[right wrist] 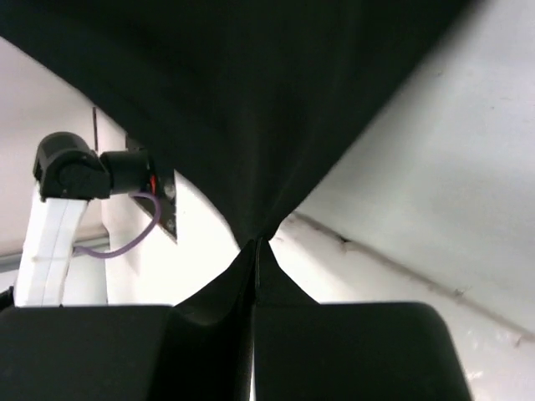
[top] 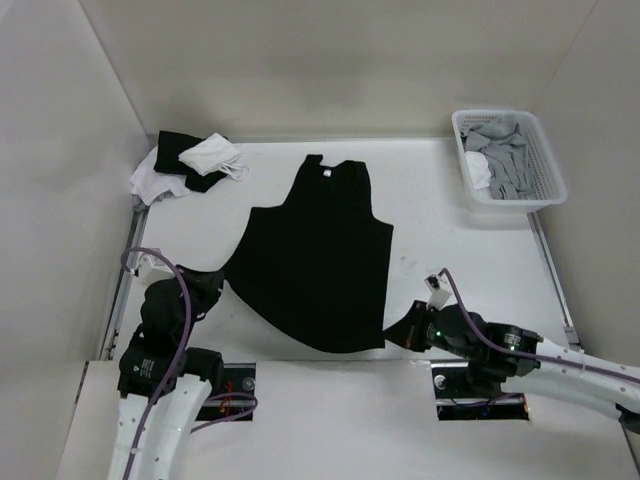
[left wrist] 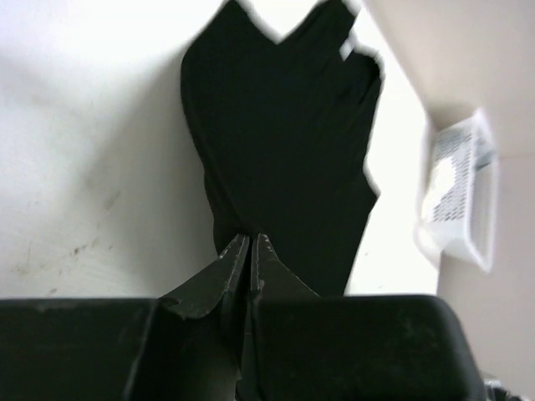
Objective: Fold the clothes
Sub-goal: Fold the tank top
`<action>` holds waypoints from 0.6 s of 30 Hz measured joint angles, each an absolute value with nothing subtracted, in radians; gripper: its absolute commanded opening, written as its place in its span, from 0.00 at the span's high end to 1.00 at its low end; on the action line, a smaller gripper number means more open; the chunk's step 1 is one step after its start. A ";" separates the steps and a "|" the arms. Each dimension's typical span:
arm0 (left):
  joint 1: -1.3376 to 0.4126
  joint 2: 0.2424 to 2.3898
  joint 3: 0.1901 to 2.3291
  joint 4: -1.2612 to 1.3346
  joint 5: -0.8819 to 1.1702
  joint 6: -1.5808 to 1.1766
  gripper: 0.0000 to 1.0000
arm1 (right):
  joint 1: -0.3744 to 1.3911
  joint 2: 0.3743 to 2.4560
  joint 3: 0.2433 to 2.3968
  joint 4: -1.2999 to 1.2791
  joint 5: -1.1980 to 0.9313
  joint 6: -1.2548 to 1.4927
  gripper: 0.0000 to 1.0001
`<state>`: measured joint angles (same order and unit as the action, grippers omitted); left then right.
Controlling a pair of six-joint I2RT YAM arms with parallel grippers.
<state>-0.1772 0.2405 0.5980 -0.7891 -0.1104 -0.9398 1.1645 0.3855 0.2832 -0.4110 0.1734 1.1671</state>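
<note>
The clothes [top: 318,255] are one plain black sleeveless garment spread on the white table, straps toward the back wall. My left gripper [top: 222,278] is shut on the garment's near left hem corner; in the left wrist view the clothes [left wrist: 280,134] stretch away from the pinched tips [left wrist: 251,238]. My right gripper [top: 392,335] is shut on the near right hem corner. Seen from the right wrist, the black cloth [right wrist: 251,100] is gathered into a point at the closed tips [right wrist: 261,242] and lifted off the table.
A heap of black and white cloths [top: 190,162] lies at the back left corner. A white basket [top: 515,190] with grey and white garments stands at the back right. Walls enclose the table on three sides. The left arm's base [right wrist: 63,217] shows in the right wrist view.
</note>
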 measured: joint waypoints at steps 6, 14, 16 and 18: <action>-0.204 0.396 0.654 -0.638 -0.202 -0.941 1.00 | 1.025 0.587 0.511 -0.446 0.268 1.073 1.00; -0.236 1.044 0.735 -0.156 -0.229 -0.977 0.99 | 0.424 1.008 0.662 -0.159 0.062 0.845 1.00; -0.243 1.179 0.796 -0.065 -0.233 -0.977 0.99 | 0.355 1.110 0.707 -0.108 0.012 0.822 1.00; -0.237 1.312 0.886 0.011 -0.237 -0.976 0.99 | 0.303 1.219 0.774 -0.063 -0.032 0.807 1.00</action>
<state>-0.2375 1.3117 0.8864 0.0113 -0.2367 -0.9764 0.3027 1.2194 0.7742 -0.0628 -0.0322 0.8066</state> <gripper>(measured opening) 0.018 0.002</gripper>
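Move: The tank top lies collar-outward, its hem corners already pinched in the shut grippers. Its left armhole corner is about 17 cm ahead of the left hand, 5 cm to its right and 15 cm below; the collar is some 28 cm ahead, 24 cm right, and the clothes pile 27 cm ahead, 11 cm left. From the right hand the right armhole corner is about 27 cm ahead, 3 cm right and 9 cm below; the collar is 42 cm ahead, 14 cm left. The tank top's hem is swept outward by both hands, each keeping its grip on a corner, over the chest towards the armhole corners: roughly 23 cm forward on the left, staying about level after a small early lift, and 26 cm on the right, which climbs about 5 cm, drifts right and turns clockwise nearly 30 degrees. ##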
